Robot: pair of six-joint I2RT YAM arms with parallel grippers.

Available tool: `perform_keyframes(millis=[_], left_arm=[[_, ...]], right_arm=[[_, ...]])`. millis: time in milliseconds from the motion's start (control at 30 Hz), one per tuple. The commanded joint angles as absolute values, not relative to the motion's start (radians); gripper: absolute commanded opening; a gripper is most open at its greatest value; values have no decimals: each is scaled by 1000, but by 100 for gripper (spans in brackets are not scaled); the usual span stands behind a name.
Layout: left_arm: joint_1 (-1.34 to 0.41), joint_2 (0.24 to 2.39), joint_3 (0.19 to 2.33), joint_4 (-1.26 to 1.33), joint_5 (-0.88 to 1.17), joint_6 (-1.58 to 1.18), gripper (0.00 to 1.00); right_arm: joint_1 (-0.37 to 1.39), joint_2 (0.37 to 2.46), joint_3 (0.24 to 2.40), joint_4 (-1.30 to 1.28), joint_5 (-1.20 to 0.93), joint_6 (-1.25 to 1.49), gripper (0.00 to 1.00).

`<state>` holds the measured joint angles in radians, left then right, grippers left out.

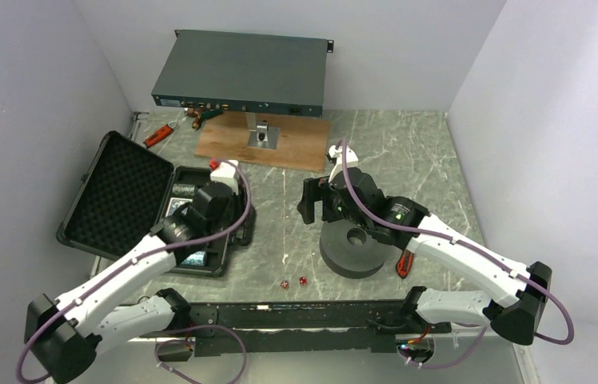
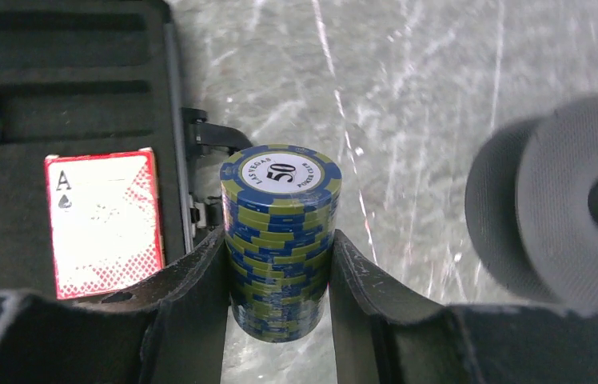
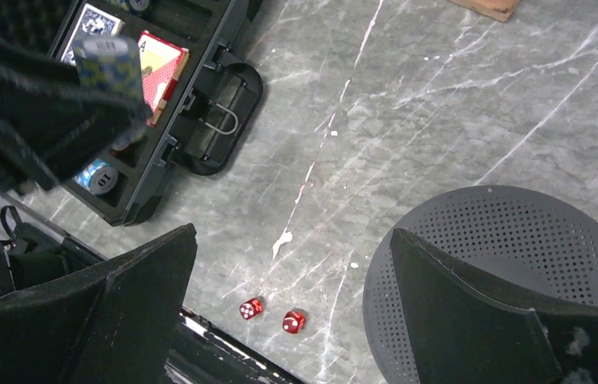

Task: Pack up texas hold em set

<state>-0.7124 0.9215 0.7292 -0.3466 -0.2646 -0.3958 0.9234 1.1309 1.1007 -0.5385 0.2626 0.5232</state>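
Observation:
The black briefcase [image 1: 200,260] lies open at the left, its foam-lined lid [image 1: 116,192] flat to the left of its base. My left gripper [image 1: 224,172] [image 2: 278,240] is shut on a blue-and-yellow chip stack [image 2: 280,240] marked 50, held over the case's right edge by the latch; the stack also shows in the right wrist view [image 3: 108,68]. A red card deck [image 2: 104,220] and a blue deck [image 3: 92,24] lie in the case, with a chip stack [image 3: 96,178]. Two red dice [image 1: 285,283] [image 3: 251,308] sit on the table. My right gripper [image 1: 312,200] [image 3: 294,232] is open and empty above the table. No yellow disc shows.
A thick dark grey foam ring [image 1: 356,244] [image 2: 576,208] stands under my right arm. A flat grey rack-mount box [image 1: 244,72] sits on a post on a wooden board [image 1: 264,140] at the back. Red-handled tools lie at the back left [image 1: 158,134] and by the ring [image 1: 404,262].

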Motion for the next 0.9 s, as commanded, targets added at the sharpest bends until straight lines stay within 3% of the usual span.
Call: perform_keyframes(millis=[0,267,567,867], left_arm=[[-613,1019,924,-419,-350,-740,0],[-522,1221,1113,-601,-472,-980,0],[-365,1362,1118,-617,-286,-1220,0],[-299,1480,1164,-682,-242,-1415,0]], right_arm=[[919,1108,1087,-540,272,552,95],[919,1073,1036,-541,266,573,95],[917,1040,1001,-552,268,581,95],[917,1016,969,-557,264,593,95]])
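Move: The left hand holds the blue-and-yellow chip roll just beyond the case's right edge. The empty right half of the chip slot behind the red cards lies about 11 cm ahead, 8 cm left and 12 cm below it. The red card box is 4 cm ahead and 8 cm left; the roll already in that slot is 11 cm ahead and 16 cm left. From the right hand the empty place is roughly 13 cm ahead, 29 cm left and 18 cm down. The left arm carries the still-pinched chip roll forward about 9 cm and left some 7 cm, from beside the handle over the case's right side towards the empty slot, rising a couple of centimetres before it sinks about 8 cm, while the wrist swings some 55 degrees counter-clockwise and tips the fingers steeply down. The right hand, empty and wide open, eases a few centimetres down, back and right, away from the case. ##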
